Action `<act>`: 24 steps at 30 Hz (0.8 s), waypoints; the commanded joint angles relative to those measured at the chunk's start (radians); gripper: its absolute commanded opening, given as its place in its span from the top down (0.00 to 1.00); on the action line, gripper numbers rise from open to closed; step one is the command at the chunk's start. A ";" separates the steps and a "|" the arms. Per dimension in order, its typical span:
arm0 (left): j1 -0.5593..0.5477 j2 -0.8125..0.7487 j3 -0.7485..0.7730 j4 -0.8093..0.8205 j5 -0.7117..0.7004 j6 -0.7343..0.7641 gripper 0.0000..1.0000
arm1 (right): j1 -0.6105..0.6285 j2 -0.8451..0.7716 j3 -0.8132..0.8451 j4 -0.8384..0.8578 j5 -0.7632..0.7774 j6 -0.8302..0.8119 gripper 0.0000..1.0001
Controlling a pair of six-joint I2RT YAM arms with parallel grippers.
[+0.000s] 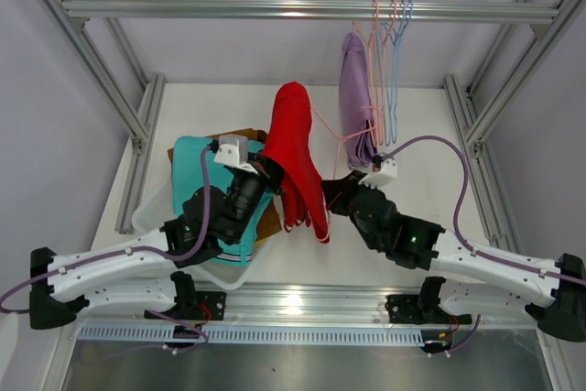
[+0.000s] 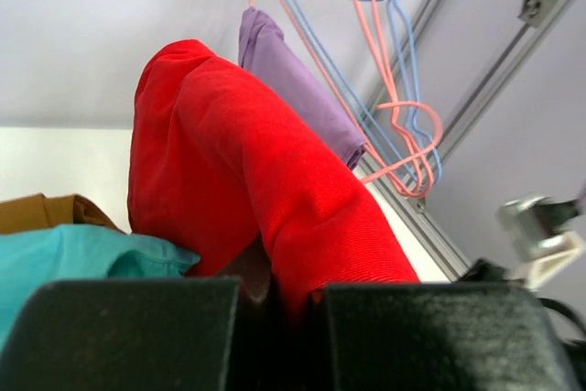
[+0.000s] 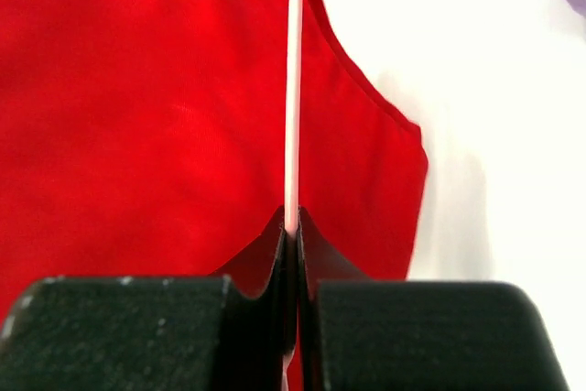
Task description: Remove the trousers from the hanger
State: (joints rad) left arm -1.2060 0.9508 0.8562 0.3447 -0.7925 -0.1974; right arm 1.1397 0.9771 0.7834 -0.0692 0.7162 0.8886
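Red trousers [image 1: 298, 153] hang in a long fold above the middle of the table, draped on a thin pink hanger [image 1: 334, 135]. My left gripper [image 1: 270, 171] is shut on the red cloth [image 2: 238, 180] at its left side, with fabric pinched between the jaws [image 2: 293, 295]. From the right, my right gripper [image 1: 337, 197] is shut on the pink hanger wire [image 3: 295, 89], which runs straight up from its fingertips [image 3: 293, 235] in front of the red cloth [image 3: 137, 107]. Lilac trousers [image 1: 355, 103] hang from another hanger on the rail.
A white bin [image 1: 151, 217] at the left holds teal trousers [image 1: 197, 157] and brown trousers [image 1: 243, 135]. Several bare pink and blue hangers [image 1: 394, 52] hang on the top rail [image 1: 229, 9] at the back right. Aluminium frame posts stand at both sides.
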 commanded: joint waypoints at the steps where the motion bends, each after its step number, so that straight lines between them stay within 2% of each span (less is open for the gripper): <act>1: 0.002 -0.083 0.115 0.085 0.075 0.030 0.99 | -0.012 0.021 -0.019 0.055 0.008 -0.008 1.00; 10: 0.002 -0.130 0.302 -0.197 0.252 0.023 1.00 | -0.086 0.028 -0.055 0.095 -0.055 -0.008 1.00; 14: 0.002 -0.177 0.363 -0.262 0.308 0.013 0.99 | -0.115 0.017 -0.062 0.094 -0.086 -0.020 1.00; 19: 0.002 -0.242 0.425 -0.369 0.319 0.033 0.99 | -0.147 0.009 -0.076 0.094 -0.129 -0.027 1.00; 24: 0.002 -0.392 0.368 -0.404 0.245 0.052 0.99 | -0.167 0.006 -0.090 0.098 -0.147 -0.033 1.00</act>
State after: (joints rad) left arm -1.2057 0.6590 1.1976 -0.1631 -0.5232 -0.1726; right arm 0.9844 1.0046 0.7013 -0.0231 0.5808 0.8631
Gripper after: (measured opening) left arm 0.048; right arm 0.035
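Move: The left hand grips the red trousers, whose middle hangs about 3 cm ahead, 5 cm right and 4 cm below it. The pile of teal trousers lies roughly 6 cm ahead, 16 cm left and 33 cm below that hand. From the right hand, which holds the pink hanger in its fingers, the red trousers' middle is some 3 cm ahead, 7 cm left and 7 cm above; the purple trousers hang about 17 cm ahead, 6 cm right and 6 cm above. Up and back, then increasingly to its left, the left hand climbs about 12 cm, keeping its pinch on the red trousers and drawing them off and away from the pink hanger, while it turns some 15 degrees clockwise and tips up slightly. The right hand keeps hold of the hanger wire, sinking about 4 cm and easing nearly 3 cm forward. ##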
